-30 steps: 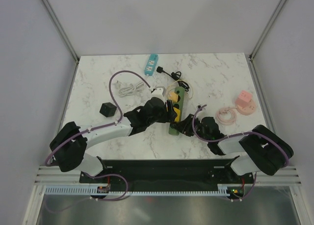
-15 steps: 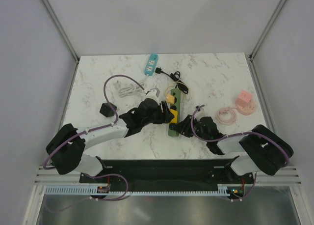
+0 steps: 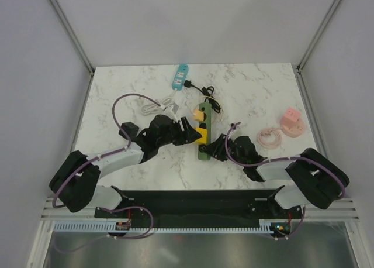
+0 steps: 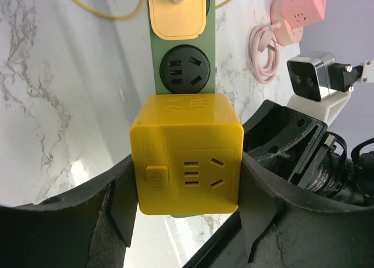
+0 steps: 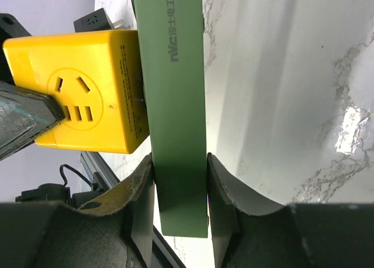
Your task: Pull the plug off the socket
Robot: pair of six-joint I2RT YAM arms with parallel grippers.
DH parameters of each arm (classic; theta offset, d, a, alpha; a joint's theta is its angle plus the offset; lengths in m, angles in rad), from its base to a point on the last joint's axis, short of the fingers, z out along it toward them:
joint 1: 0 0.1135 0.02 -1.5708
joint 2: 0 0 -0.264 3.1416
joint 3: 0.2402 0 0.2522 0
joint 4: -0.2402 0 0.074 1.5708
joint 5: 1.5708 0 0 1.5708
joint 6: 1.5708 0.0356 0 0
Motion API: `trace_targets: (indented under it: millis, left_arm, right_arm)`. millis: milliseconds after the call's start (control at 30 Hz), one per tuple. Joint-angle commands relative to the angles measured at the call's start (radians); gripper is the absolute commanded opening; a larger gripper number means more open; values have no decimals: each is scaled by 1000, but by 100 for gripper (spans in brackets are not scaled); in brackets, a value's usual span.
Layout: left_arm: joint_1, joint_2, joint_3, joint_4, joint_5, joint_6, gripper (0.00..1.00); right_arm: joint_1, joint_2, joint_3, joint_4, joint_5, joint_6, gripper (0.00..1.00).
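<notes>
A green power strip, the socket (image 3: 205,120) (image 4: 154,69) (image 5: 175,104), is held up over the middle of the marble table. A yellow cube plug (image 3: 200,133) (image 4: 186,154) (image 5: 76,92) sits against its face near the near end. My left gripper (image 3: 196,133) (image 4: 187,192) is shut on the yellow cube, one finger on each side. My right gripper (image 3: 215,150) (image 5: 180,192) is shut on the near end of the green strip, with the fingers (image 5: 143,198) pressed to its socket face and its back.
A flat orange plug (image 3: 200,113) (image 4: 177,10) sits farther along the strip. Behind lie a teal power strip (image 3: 180,76), a black plug and cord (image 3: 201,91) and a white cable (image 3: 153,107). A black adapter (image 3: 127,129) is at left; a pink cube socket (image 3: 291,120) with coiled cable (image 3: 270,138) is at right.
My left gripper and the green strip with the yellow cube have shifted a little to the left. Both grips are unchanged.
</notes>
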Motion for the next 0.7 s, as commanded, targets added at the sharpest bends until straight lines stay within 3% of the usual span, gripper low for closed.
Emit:
trace_targets:
  millis: [0, 67, 100, 133, 200, 267, 333, 367, 400, 533, 667]
  left_arm:
    - [50, -98, -44, 217, 192, -133, 2]
    - [-41, -120, 78, -38, 52, -26, 2]
    - [-94, -119, 137, -180, -215, 103, 2]
    - [-144, -113, 186, -335, -336, 159, 2]
    - [-192, -101, 252, -398, -440, 224, 2]
    - [-151, -134, 210, -334, -362, 214, 2]
    - [-97, -163, 94, -192, -101, 136, 2]
    - [-42, -173, 53, -40, 51, 44, 2]
    - [-27, -180, 27, 11, 87, 11, 2]
    - [-22, -193, 68, -94, 19, 37, 2]
    - [-14, -265, 85, -252, -179, 59, 2]
  right_arm:
    - [-71, 24, -16, -129, 289, 25, 0]
    - [-71, 25, -14, -131, 289, 25, 0]
    - [-71, 25, -14, -131, 289, 24, 0]
    - [-71, 25, -13, -134, 289, 24, 0]
    - [-71, 25, -11, -135, 289, 22, 0]
    - [-71, 27, -8, -140, 290, 20, 0]
    - [-71, 27, -9, -140, 293, 22, 0]
    - [-71, 27, -8, -137, 292, 24, 0]
    - [-71, 27, -8, -138, 293, 24, 0]
    - [-69, 24, -16, -124, 287, 16, 0]
    - [-71, 21, -20, -117, 275, -1, 0]
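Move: My left hand already grips the yellow plug, still on the green strip; the strip's middle lies about 2 cm ahead, 2 cm to the right and 4 cm below that hand. The tan plug on the strip is some 8 cm ahead and 3 cm below, the black cord coil 13 cm ahead, 5 cm right and 10 cm down. From my right hand, clamping the strip's near end, the yellow plug is 5 cm ahead, 3 cm left and 3 cm up; the strip's middle is 6 cm ahead and 1 cm left, about level. I rock my left hand's left side up a little over 10 degrees, then ease that tilt off as I draw the yellow plug up about 5 cm, ending slightly left, away from the green strip. My right hand keeps its pinch on the strip's near end and swings away right, forward and down, some 7 cm in all, turning about 15 degrees clockwise before it settles. ##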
